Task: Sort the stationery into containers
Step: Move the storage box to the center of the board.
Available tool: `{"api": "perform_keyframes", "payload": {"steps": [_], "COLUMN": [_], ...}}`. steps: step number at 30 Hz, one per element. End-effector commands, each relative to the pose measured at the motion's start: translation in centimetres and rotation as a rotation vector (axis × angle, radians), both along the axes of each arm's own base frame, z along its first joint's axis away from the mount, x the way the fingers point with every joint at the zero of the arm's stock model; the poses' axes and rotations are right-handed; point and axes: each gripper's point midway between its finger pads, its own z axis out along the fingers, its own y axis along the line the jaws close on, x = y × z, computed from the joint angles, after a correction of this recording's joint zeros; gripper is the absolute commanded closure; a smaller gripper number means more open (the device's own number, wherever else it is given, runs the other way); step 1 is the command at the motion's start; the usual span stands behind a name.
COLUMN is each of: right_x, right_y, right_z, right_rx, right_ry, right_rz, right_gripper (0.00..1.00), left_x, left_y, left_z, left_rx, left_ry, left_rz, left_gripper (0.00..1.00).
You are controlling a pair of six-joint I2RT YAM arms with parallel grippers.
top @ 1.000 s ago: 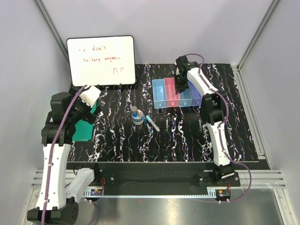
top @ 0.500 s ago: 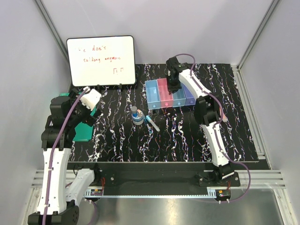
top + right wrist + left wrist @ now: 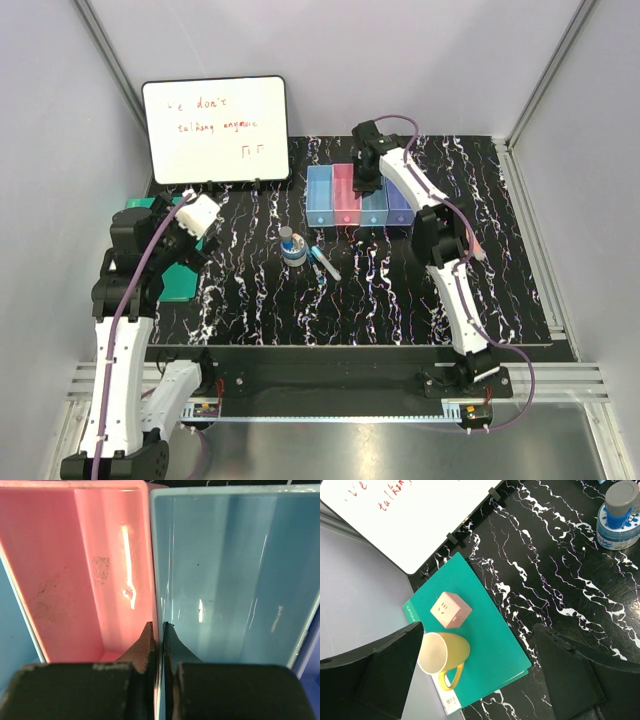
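Note:
The containers [image 3: 343, 200] are four joined bins, light blue, pink, light blue and purple-blue, at the back middle of the table. My right gripper [image 3: 366, 186] is shut on the thin wall between the pink bin [image 3: 75, 570] and the light blue bin [image 3: 235, 570], one fingertip [image 3: 148, 636] on each side. Both bins look empty. The stationery lies in front: a white-blue tape roll [image 3: 293, 252] with a grey-and-blue cylinder [image 3: 621, 500] standing in it, and thin pens [image 3: 325, 263] beside it. My left gripper [image 3: 480, 680] hangs open over the green notebook, holding nothing.
A green notebook [image 3: 490, 640] lies at the table's left edge with a yellow mug [image 3: 442, 652] standing upright and a pink cube [image 3: 451, 610] on it. A whiteboard [image 3: 215, 130] leans at the back left. Grey walls close in the table.
My right gripper has dragged the row of containers leftwards across the table, closer to the stationery. The left arm has shifted slightly and stays open.

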Motion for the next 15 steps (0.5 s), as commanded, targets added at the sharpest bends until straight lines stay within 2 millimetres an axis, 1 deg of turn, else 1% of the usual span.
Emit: {"api": "perform_keyframes", "payload": {"steps": [1,6,10,15], "right_x": [-2.3,-3.3,-4.0,-4.4], "right_y": [7.5,9.1,10.2,10.9], "right_z": [-4.1,-4.8,-4.7,-4.7], "right_rx": [0.183,0.179,0.184,0.184], "right_ry": [0.105,0.117,0.12,0.119], "right_rz": [0.015,0.042,0.058,0.068], "right_gripper": [1.0,1.0,1.0,1.0], "left_x": [0.5,0.6,0.7,0.5], "left_y": [-0.4,-0.6,-0.6,-0.5], "left_z": [1.1,0.8,0.7,0.4], "left_rx": [-0.003,-0.012,-0.01,-0.007], "left_ry": [-0.065,-0.06,-0.064,-0.066], "left_rz": [-0.029,-0.032,-0.032,-0.03], "left_gripper": [0.01,0.01,0.01,0.01]}}
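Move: The right hand already grips the storage box by the wall between its pink and middle light-blue compartments, with the box's middle at the hand, some 2 cm below. The board's center lies about 11 cm back and 4 cm left of the hand. The glue jar stands roughly 17 cm left and 15 cm back, the marker 9 cm left and 19 cm back. From the left hand the box's middle is about 26 cm ahead, 33 cm right and 24 cm below. Leftward at one height, the right hand draws the storage box along the board by about 5 cm, speeding up after a slow start and then bending back towards the robot by some 1.5 cm. The fingers keep their pinch on the divider wall, pointing steeply down with hardly any turn, as the box's near left corner closes in behind the glue jar. ##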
